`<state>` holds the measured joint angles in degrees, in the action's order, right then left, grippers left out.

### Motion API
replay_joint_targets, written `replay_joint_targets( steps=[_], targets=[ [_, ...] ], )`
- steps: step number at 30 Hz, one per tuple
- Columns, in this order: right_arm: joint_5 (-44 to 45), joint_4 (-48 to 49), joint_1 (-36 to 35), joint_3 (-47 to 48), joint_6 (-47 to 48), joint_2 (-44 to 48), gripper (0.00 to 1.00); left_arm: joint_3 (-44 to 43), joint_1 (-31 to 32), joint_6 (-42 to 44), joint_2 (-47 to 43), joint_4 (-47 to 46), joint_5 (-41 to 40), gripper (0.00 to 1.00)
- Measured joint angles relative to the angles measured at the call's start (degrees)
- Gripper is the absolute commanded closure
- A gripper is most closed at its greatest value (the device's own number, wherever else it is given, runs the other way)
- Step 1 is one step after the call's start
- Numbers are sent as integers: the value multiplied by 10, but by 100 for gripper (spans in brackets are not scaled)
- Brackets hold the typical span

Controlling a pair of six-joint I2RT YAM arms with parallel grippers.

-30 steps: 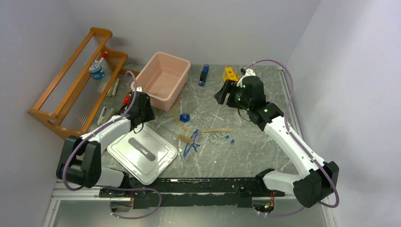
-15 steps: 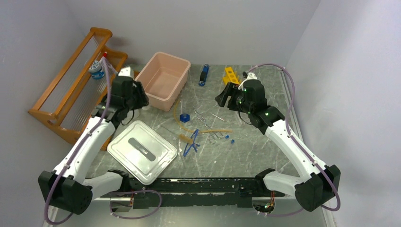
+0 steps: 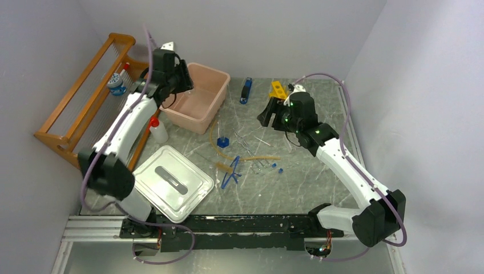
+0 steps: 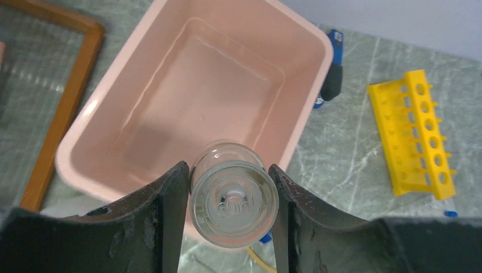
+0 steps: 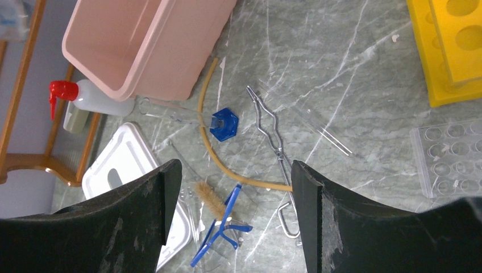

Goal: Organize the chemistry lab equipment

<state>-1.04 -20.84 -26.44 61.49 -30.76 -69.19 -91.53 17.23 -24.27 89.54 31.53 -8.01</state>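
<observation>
My left gripper (image 3: pixel 180 79) hangs above the pink tub (image 3: pixel 216 101) and is shut on a small clear glass jar (image 4: pixel 233 199). The jar's base faces the wrist camera, over the tub's (image 4: pixel 210 96) near wall. My right gripper (image 3: pixel 268 114) is open and holds nothing. It hovers high over the table's middle, its jaws (image 5: pixel 236 168) framing the loose items below. These are a tan hose (image 5: pixel 210 145), blue tongs (image 5: pixel 219 227), metal tongs (image 5: pixel 273 133), a clear measuring cylinder with a blue foot and a brush (image 5: pixel 210 198). The red-capped squeeze bottle (image 3: pixel 157 130) stands left of the tub.
A grey-white lid (image 3: pixel 171 182) lies at the front left. The wooden rack (image 3: pixel 85 108) lines the left wall. A yellow holed rack (image 3: pixel 278 89) and a blue tool (image 3: pixel 246 90) sit at the back. A clear well plate (image 5: pixel 449 159) lies near the yellow rack (image 5: pixel 449 51).
My left arm rose from table level beside the tub and swung back over it with the jar, uncovering the squeeze bottle. My right arm barely shifted.
</observation>
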Motion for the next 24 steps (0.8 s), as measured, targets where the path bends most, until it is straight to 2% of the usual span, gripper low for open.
replay_joint_targets(
  steps=[13,18,24],
  targets=[
    [17,8,0,43,5,-70,26,-149,1,42,320,-73,5,64],
    [41,17,0,51,-10,-75,25,-156,1,66,385,-119,-3,64],
    [60,33,0,49,-28,-75,25,-154,1,89,408,-169,-31,64]
  ],
)
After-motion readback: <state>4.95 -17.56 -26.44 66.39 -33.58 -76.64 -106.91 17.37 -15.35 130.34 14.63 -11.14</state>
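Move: About 12 cm ahead of the left hand, 2 cm to its right and 22 cm below lies the middle of the pink bin, where the glass bottle in its fingers is going. From this hand the wash bottle stands some 8 cm back and 13 cm left, the blue-footed cylinder 12 cm back and 10 cm right, and the blue clamp lies 17 cm ahead and 17 cm right. The bin is roughly 24 cm ahead and 24 cm left of the right hand. Lowering the glass bottle into the pink bin, the left hand sinks about 20 cm while reaching some 15 cm forward, its descent easing off near the end; the wrist tips slightly down and rolls its left side up about 10 degrees, and the fingers keep their pinch. The open, empty right hand drifts about 4 cm forward above the table. ##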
